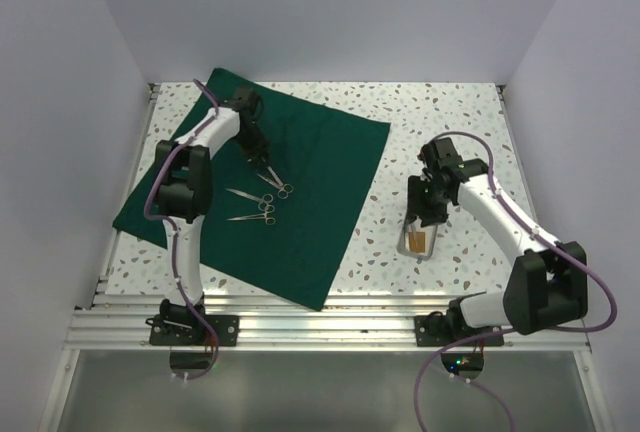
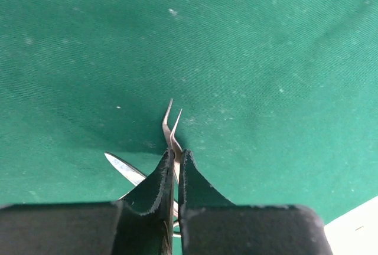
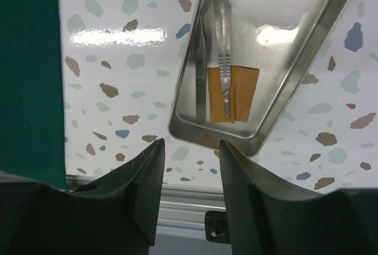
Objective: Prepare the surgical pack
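The dark green drape (image 1: 320, 162) lies spread flat on the left half of the table. My left gripper (image 2: 175, 151) is shut on steel forceps (image 2: 171, 122), whose curved tips stick out past the fingers above the drape. A scissors blade (image 2: 121, 166) lies on the cloth just left of the fingers. Two more ring-handled instruments (image 1: 256, 207) lie on the drape near the left gripper (image 1: 262, 160). My right gripper (image 3: 191, 146) is open and holds nothing, hanging over the far part of the small steel tray (image 3: 307, 48). The tray holds a slim steel instrument (image 3: 223, 60).
An orange-brown patch (image 3: 236, 98) sits on the tray floor. The tray (image 1: 418, 244) rests on the speckled tabletop (image 1: 450, 122) to the right of the drape. An aluminium rail (image 1: 320, 327) runs along the near edge. White walls close in the sides and back.
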Robot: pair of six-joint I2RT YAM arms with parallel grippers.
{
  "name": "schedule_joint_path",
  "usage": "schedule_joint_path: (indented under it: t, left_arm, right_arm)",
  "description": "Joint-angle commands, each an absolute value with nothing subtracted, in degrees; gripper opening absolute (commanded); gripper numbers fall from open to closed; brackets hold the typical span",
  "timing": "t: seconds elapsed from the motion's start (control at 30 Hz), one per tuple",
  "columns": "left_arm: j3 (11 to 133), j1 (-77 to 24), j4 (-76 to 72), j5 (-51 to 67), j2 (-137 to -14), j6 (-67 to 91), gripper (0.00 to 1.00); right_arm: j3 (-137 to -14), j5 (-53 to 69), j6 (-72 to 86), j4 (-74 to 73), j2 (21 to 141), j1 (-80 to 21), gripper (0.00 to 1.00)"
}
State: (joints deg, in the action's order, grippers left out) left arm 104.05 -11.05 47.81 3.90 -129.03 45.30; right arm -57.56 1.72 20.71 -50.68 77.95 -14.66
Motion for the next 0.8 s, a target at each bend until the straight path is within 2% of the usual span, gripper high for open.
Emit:
schedule_joint_path:
  t: [0.0,0.13,0.3,0.37,0.43,0.47,0.53,0.77]
  left_arm:
    - [106.0,-11.07,47.28,6.06,-128.41,43.69,0.0]
    - [102.32,-11.07,46.15,8.35,-123.85,41.75,0.0]
    - [95.29,-11.34,41.76,15.79,-112.87,41.13,0.0]
    - [92.38,-12.04,41.22,18.36,-108.65,41.83,0.0]
    - [89.23,-13.44,40.26,22.31,-105.05,42.97,0.0]
    - [87.99,-14.06,39.47,23.46,-103.99,43.59,0.0]
    - [85.17,-16.43,38.32,25.4,-101.09,45.08,0.0]
    - [80.34,-22.94,35.78,28.2,-95.72,48.69,0.0]
  right_arm:
    - [-62.21,9.38,19.25,-51.16,78.39,-14.59,0.46]
    - [-65.56,18.52,19.16,-47.83,81.12,-15.38,0.48]
    - [-69.17,31.16,21.87,-41.5,85.85,-19.68,0.65]
    - [-69.26,37.66,26.94,-34.22,87.44,-22.49,0.71]
    - [-68.82,39.98,31.27,-24.32,89.46,-25.73,0.74]
    - [-68.82,41.03,33.12,-21.3,90.26,-26.8,0.79]
    - [-69.08,42.71,38.57,-13.65,92.8,-29.09,0.81]
    - [-70.32,45.88,45.87,-4.05,97.91,-31.02,0.8]
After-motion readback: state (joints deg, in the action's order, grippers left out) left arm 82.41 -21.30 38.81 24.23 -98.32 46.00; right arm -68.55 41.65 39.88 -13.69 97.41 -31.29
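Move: Shut on the tweezers just above the green cloth, the left hand has the right gripper about 37 cm to its right, 20 cm back and 7 cm higher; one pair of scissors lies some 5 cm back and 2 cm right, another 11 cm back and 3 cm left. From the right hand the tweezers are roughly 35 cm left, 18 cm ahead and 7 cm lower; the tray's middle is 4 cm ahead, 2 cm right and 7 cm below. Lifting the tweezers about 14 cm, the left hand keeps its pinch and swings back and right some 11 cm each way, towards the right gripper, tilting its fingers rightwards and turning slightly clockwise. The right hand leaves the tray and sweeps about 25 cm left, rising a little, rolling some 50 degrees so its fingers point towards the tweezers, and opening wide. ##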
